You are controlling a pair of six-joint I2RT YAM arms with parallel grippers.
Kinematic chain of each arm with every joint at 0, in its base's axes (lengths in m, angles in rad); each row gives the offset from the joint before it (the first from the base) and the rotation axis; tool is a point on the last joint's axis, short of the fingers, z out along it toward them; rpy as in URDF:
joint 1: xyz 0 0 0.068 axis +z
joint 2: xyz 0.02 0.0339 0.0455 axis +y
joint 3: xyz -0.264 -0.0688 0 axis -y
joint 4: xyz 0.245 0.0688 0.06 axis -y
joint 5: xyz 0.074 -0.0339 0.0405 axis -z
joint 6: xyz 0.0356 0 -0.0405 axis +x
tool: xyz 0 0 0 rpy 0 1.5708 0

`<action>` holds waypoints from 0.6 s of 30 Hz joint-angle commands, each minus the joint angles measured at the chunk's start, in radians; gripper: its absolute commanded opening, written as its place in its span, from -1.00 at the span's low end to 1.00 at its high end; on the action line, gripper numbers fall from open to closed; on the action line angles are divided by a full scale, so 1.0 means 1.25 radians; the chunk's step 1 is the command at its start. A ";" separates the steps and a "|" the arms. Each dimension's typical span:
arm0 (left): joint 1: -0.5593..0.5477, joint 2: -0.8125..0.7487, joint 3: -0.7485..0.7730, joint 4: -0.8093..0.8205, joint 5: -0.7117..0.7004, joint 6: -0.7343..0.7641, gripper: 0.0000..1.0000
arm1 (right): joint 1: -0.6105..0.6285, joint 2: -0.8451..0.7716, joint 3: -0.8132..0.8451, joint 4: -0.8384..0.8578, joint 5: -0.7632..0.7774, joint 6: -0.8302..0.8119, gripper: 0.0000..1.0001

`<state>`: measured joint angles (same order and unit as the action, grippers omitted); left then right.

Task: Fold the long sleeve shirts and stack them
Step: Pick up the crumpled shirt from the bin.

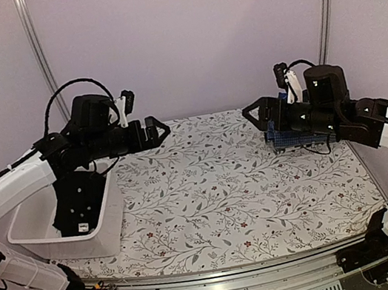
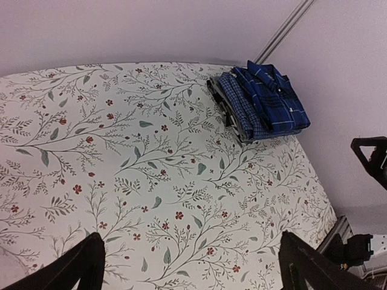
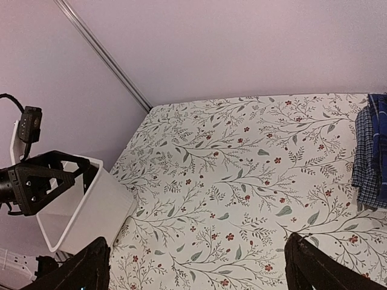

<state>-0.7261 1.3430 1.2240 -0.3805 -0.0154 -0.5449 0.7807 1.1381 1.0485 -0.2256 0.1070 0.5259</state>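
A black long sleeve shirt (image 1: 76,203) with small pale buttons lies heaped in the white basket (image 1: 42,243) at the left. Folded shirts are stacked at the far right of the table: a blue-and-navy plaid one (image 2: 272,99) on top, a finer blue check (image 2: 239,109) beneath it. In the top view the right arm partly hides this stack (image 1: 287,142). My left gripper (image 1: 156,132) hovers open above the table beside the basket, nothing between its fingers (image 2: 84,266). My right gripper (image 1: 255,115) hovers open in front of the stack, also holding nothing.
The floral tablecloth (image 1: 218,193) covers the table between the two arms. The basket (image 3: 84,211) stands at the left edge, with the left gripper (image 3: 42,181) above it in the right wrist view. Walls and metal posts (image 1: 40,59) close the back and sides.
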 commanded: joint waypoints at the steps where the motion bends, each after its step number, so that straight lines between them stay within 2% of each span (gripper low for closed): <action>1: 0.009 -0.032 -0.009 0.014 -0.015 0.012 0.99 | 0.002 -0.011 0.035 -0.019 0.049 -0.009 0.98; 10: 0.034 -0.100 -0.009 -0.069 -0.073 0.002 0.99 | 0.001 -0.018 0.056 -0.062 0.141 0.082 0.98; 14: 0.087 -0.147 -0.009 -0.170 -0.081 -0.029 0.99 | 0.001 -0.024 0.069 -0.061 0.121 0.032 0.98; 18: 0.127 -0.220 -0.029 -0.263 -0.141 -0.064 1.00 | 0.001 -0.033 0.050 -0.026 0.144 0.002 0.98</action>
<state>-0.6125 1.1500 1.2140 -0.5518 -0.1120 -0.5770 0.7807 1.1240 1.1034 -0.2893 0.2478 0.5732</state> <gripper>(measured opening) 0.996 0.990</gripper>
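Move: The crumpled black shirt lies in the white bin about 28 cm to the left of the open left gripper, some 5 cm nearer the base and roughly 22 cm below it. The bin's middle is about 31 cm left and 5 cm back, and its right-hand rim runs some 16 cm to the left, its middle also about 5 cm back. From the right gripper the shirt is about 51 cm left, 2 cm back and 25 cm below. Lift the left gripper a little, then swing it left with growing speed towards the bin, about 8 cm over and 3 cm up in all, turning it some 10 degrees counter-clockwise with the fingers kept wide open and touching nothing. Meanwhile ease the right gripper 2 cm or so to the right and slightly up, turning it a little clockwise, still open. ##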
